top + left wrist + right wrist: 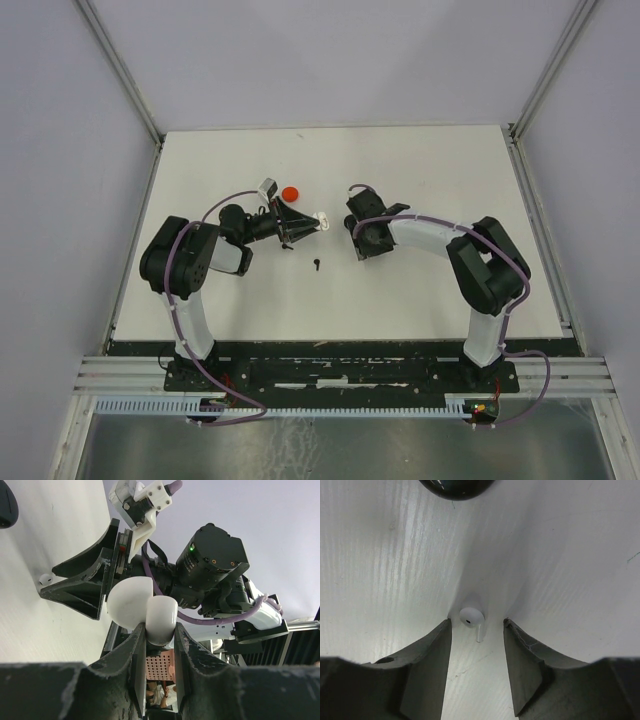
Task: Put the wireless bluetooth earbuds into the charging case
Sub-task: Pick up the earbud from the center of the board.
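My left gripper (160, 637) is shut on the white charging case (161, 619). It holds the case off the table with the rounded lid (129, 602) swung open. In the top view the case (321, 218) is a small white shape at the left gripper's (300, 224) tip. One white earbud (471, 617) lies on the table, stem toward the camera. My right gripper (476, 625) is open and its fingertips stand on either side of the earbud without touching it. From the left wrist view that same earbud (46, 579) lies at the tips of the right gripper (47, 582). A black earbud (316, 265) lies alone nearer the arm bases.
A red disc (291, 193) lies on the white table (200, 290) behind the left gripper. A dark rounded object (455, 486) sits just beyond the white earbud, and the left wrist view shows a dark rounded object (6, 507) too. White walls enclose the table on three sides.
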Controlling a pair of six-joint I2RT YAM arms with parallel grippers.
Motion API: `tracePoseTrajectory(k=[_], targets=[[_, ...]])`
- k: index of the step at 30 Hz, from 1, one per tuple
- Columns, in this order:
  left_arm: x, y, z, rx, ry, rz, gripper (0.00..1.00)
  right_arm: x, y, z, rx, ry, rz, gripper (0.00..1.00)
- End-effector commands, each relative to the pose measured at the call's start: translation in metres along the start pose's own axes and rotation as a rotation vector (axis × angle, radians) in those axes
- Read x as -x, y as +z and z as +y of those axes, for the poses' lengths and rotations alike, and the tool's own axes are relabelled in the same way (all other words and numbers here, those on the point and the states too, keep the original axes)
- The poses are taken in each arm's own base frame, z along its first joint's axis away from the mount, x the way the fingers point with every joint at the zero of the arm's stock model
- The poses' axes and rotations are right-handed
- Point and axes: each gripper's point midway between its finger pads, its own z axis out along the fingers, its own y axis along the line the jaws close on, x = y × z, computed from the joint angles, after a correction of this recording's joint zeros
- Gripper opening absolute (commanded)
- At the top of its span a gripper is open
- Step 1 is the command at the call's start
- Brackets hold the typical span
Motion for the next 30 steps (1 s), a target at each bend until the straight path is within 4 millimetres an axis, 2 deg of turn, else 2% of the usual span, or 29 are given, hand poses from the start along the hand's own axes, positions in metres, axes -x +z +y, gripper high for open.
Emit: tracePoseTrajectory(k=[1,11,16,30], targets=[[-0.0019,-0.0022,-0.0058,-0.034,0.056,0.012,0.03,0.0066,0.0068,0.0009,-0.001,0.042,-0.002,0.52],[-0.0009,-0.0017,-0.0063,-0.036,0.055,0.012,0.03,0.0051,0.0127,-0.0051,0.005,0.077,0.015,0.46],[-0.001,-0.0013,-0.0066,-0.037,0.055,0.014,0.03,0.0056,0.0144,-0.0047,0.015,0.083,0.026,0.38],[-0.0011,-0.0023,-0.0057,-0.035,0.054,0.012,0.03,0.0004,0.0114,-0.0036,0.026,0.075,0.054,0.34]])
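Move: The white earbud stands on the board almost between the right fingertips, about 1 cm ahead of the hand point and less than 1 cm below it. From the right hand, the round black case lies some 8 cm ahead and 2 cm left; a black earbud lies about 8 cm left and 1 cm back. From the left hand, the white earbud is roughly 8 cm right, 2 cm back and 16 cm below. The right hand eases about 1 cm forward, low over the board, its open fingers closing in around the earbud. ##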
